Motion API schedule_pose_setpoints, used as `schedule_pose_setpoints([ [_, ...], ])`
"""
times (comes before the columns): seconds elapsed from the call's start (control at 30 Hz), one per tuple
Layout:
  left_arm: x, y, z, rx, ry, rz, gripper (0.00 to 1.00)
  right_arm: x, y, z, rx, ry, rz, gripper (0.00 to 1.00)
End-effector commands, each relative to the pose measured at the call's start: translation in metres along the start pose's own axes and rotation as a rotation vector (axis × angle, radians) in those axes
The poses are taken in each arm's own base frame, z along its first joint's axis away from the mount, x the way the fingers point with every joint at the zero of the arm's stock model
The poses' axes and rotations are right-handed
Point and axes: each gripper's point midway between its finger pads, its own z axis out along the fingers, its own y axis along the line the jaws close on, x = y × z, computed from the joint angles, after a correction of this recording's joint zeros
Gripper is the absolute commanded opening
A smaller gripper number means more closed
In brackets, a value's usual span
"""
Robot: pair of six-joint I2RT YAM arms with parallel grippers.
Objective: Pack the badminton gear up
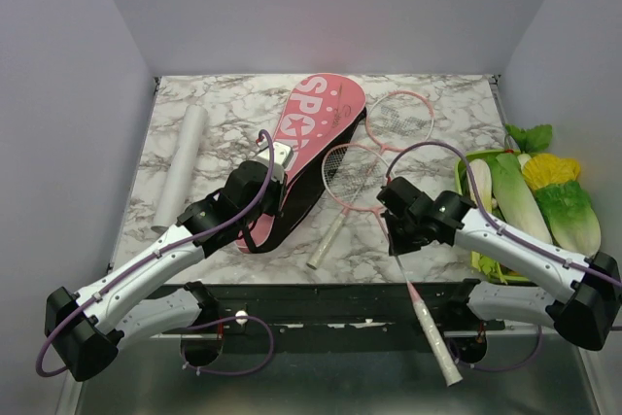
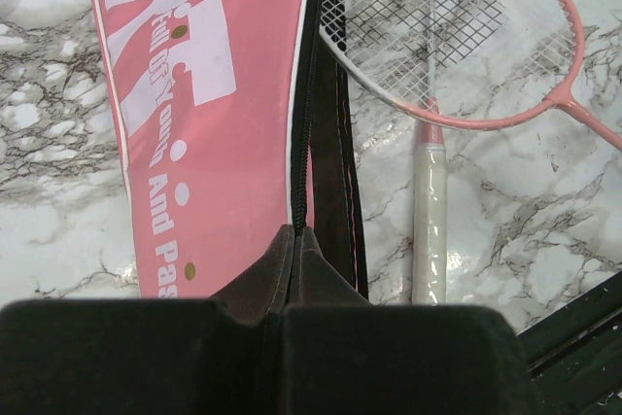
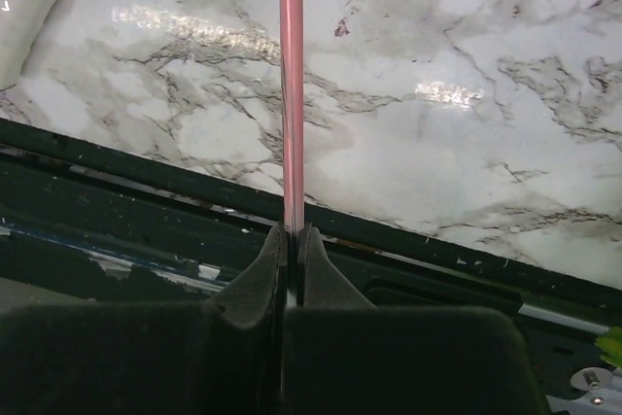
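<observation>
The pink bag (image 1: 321,128) with white lettering lies in the middle of the marble table. My left gripper (image 1: 283,174) is shut on its black zipper edge (image 2: 309,143), as the left wrist view (image 2: 295,232) shows. One pink-white racket (image 1: 352,170) lies beside the bag, and its shaft and white handle (image 2: 430,221) show there too. My right gripper (image 1: 393,225) is shut on the thin pink shaft (image 3: 291,94) of the second racket (image 1: 400,116). That racket's white handle (image 1: 439,347) sticks out over the table's front edge. The white tube (image 1: 185,162) lies at the far left.
A green tray (image 1: 465,170) of toy vegetables (image 1: 544,191) stands at the right edge, close to my right arm. The table's dark front edge (image 3: 146,191) runs just past my right fingertips. White walls close in the left, back and right sides.
</observation>
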Motion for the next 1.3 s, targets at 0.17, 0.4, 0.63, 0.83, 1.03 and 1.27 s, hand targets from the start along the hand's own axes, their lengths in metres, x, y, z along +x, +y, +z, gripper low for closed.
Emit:
schedule_pose_setpoints([
  [0.17,-0.009,-0.006,0.000,0.035,-0.036,-0.018,0.00,-0.059,0.058,0.025,-0.124,-0.097,0.010,0.01],
  [0.4,-0.002,-0.010,0.005,0.049,-0.007,-0.007,0.00,-0.134,0.076,0.068,-0.009,-0.175,0.073,0.00],
  [0.63,0.002,-0.013,0.007,0.062,0.009,-0.002,0.00,-0.213,0.085,0.105,-0.053,-0.252,0.320,0.00],
  [0.83,0.006,-0.018,0.011,0.087,0.029,-0.002,0.00,-0.265,0.096,0.118,-0.147,-0.326,0.449,0.00],
  [1.03,0.007,-0.021,0.014,0.103,0.038,0.001,0.00,-0.294,0.127,0.130,-0.291,-0.371,0.467,0.12],
  [1.27,0.009,-0.021,0.014,0.100,0.043,0.001,0.00,-0.281,0.125,0.119,-0.309,-0.371,0.407,0.41],
])
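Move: The right hand already holds a racket by its shaft. The open mouth of the bag has its middle about 22 cm ahead of that hand, 19 cm to its left and 6 cm lower; the other racket's handle lies some 4 cm ahead and 16 cm left, its head about 39 cm ahead and 2 cm right, both 8 cm lower. From the left hand, still pinching the bag's zip edge, the mouth's middle is roughly 8 cm ahead, 8 cm right and 4 cm lower. Right hand sweeps the racket forward and left some 30 cm into the left-held bag, then opens its fingers. ##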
